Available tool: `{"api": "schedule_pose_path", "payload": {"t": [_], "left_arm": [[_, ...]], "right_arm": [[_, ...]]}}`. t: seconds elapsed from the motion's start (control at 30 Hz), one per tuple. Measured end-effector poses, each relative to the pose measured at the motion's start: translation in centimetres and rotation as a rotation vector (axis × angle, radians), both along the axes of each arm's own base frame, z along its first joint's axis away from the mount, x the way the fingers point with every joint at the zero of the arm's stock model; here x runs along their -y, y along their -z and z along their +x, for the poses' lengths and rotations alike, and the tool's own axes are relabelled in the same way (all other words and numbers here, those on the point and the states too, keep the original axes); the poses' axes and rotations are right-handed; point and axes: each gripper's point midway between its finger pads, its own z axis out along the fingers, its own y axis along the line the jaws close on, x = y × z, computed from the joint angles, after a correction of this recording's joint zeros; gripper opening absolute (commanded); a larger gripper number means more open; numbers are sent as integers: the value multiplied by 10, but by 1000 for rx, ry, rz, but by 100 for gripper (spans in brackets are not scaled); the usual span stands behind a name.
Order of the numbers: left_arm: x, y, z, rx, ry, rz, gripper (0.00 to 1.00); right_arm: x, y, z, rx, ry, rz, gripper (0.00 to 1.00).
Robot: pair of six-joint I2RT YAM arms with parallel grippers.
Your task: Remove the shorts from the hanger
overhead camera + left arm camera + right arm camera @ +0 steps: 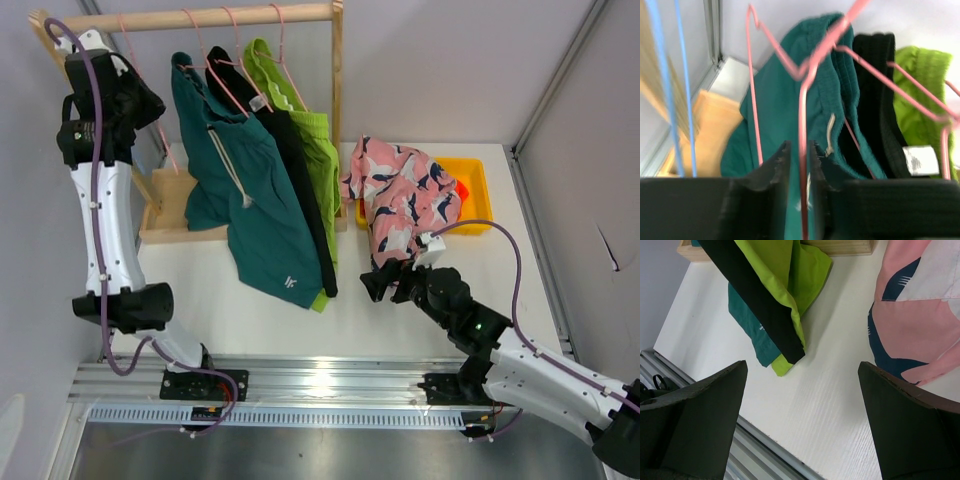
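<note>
Teal shorts (pixel 250 200), black shorts (pixel 300 190) and lime green shorts (pixel 322 150) hang on pink hangers from the wooden rail (pixel 200 18). Pink shorts with navy splotches (pixel 405 195) lie draped over a yellow bin (pixel 480 170), with a bit of orange fabric (pixel 462 187) beside them. My left gripper (pixel 150 105) is raised at the rack's left end. In the left wrist view its jaws (pixel 800 145) stand slightly apart, with a pink hanger wire (pixel 802 115) running between them. My right gripper (pixel 372 280) is held well above the table by the pink shorts, wide open and empty (pixel 802 367).
The rack's wooden base (pixel 180 210) lies on the table at back left. My own purple cable loops left of the pink hanger wire. The shorts' hems (pixel 775 355) reach down to the white table (pixel 830 405). A metal rail (pixel 320 385) runs along the near edge.
</note>
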Motion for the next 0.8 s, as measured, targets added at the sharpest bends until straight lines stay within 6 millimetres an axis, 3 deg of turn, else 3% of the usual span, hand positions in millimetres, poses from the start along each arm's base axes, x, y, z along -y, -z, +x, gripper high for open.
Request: {"api": "schedule_pose_path", "payload": {"t": [0.03, 0.13, 0.33, 0.47, 0.6, 0.8], "left_arm": [[2, 0, -8, -4, 3, -3, 44], [6, -12, -33, 16, 11, -6, 54], [23, -64, -83, 158, 60, -19, 53], [40, -87, -100, 229, 128, -51, 50], [63, -95, -96, 271, 215, -80, 50], [102, -74, -58, 224, 319, -111, 49]], "right_arm": [[0, 0, 0, 1, 1, 0, 99], [0, 0, -1, 0, 0, -4, 99], [2, 2, -8, -5, -5, -17, 99], [3, -3, -12, 4, -2, -5, 99], [4, -2, -15, 3, 0, -9, 99], [8, -2, -17, 4, 13, -16, 99]]}}
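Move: Right of the left hand, about 13 cm across, 3 cm farther out and slightly higher, is the near arm of the teal shorts' hanger. The black shorts' hanger follows some 6 cm to the right of it, level with it; the emptied pink hanger is still at the left fingertips. From the right hand, the teal shorts' hanger lies about 25 cm ahead, 30 cm left and 28 cm up. Opening from a narrow gap to about half, the left fingers let go of the emptied pink hanger as the hand draws back about 10 cm and climbs nearly as much. It then swings right and eases forward, sinking slightly, while the wrist turns clockwise and tips up some 15 degrees, leaving the half-open fingers facing the near arm of the teal shorts' hanger without reaching it. ##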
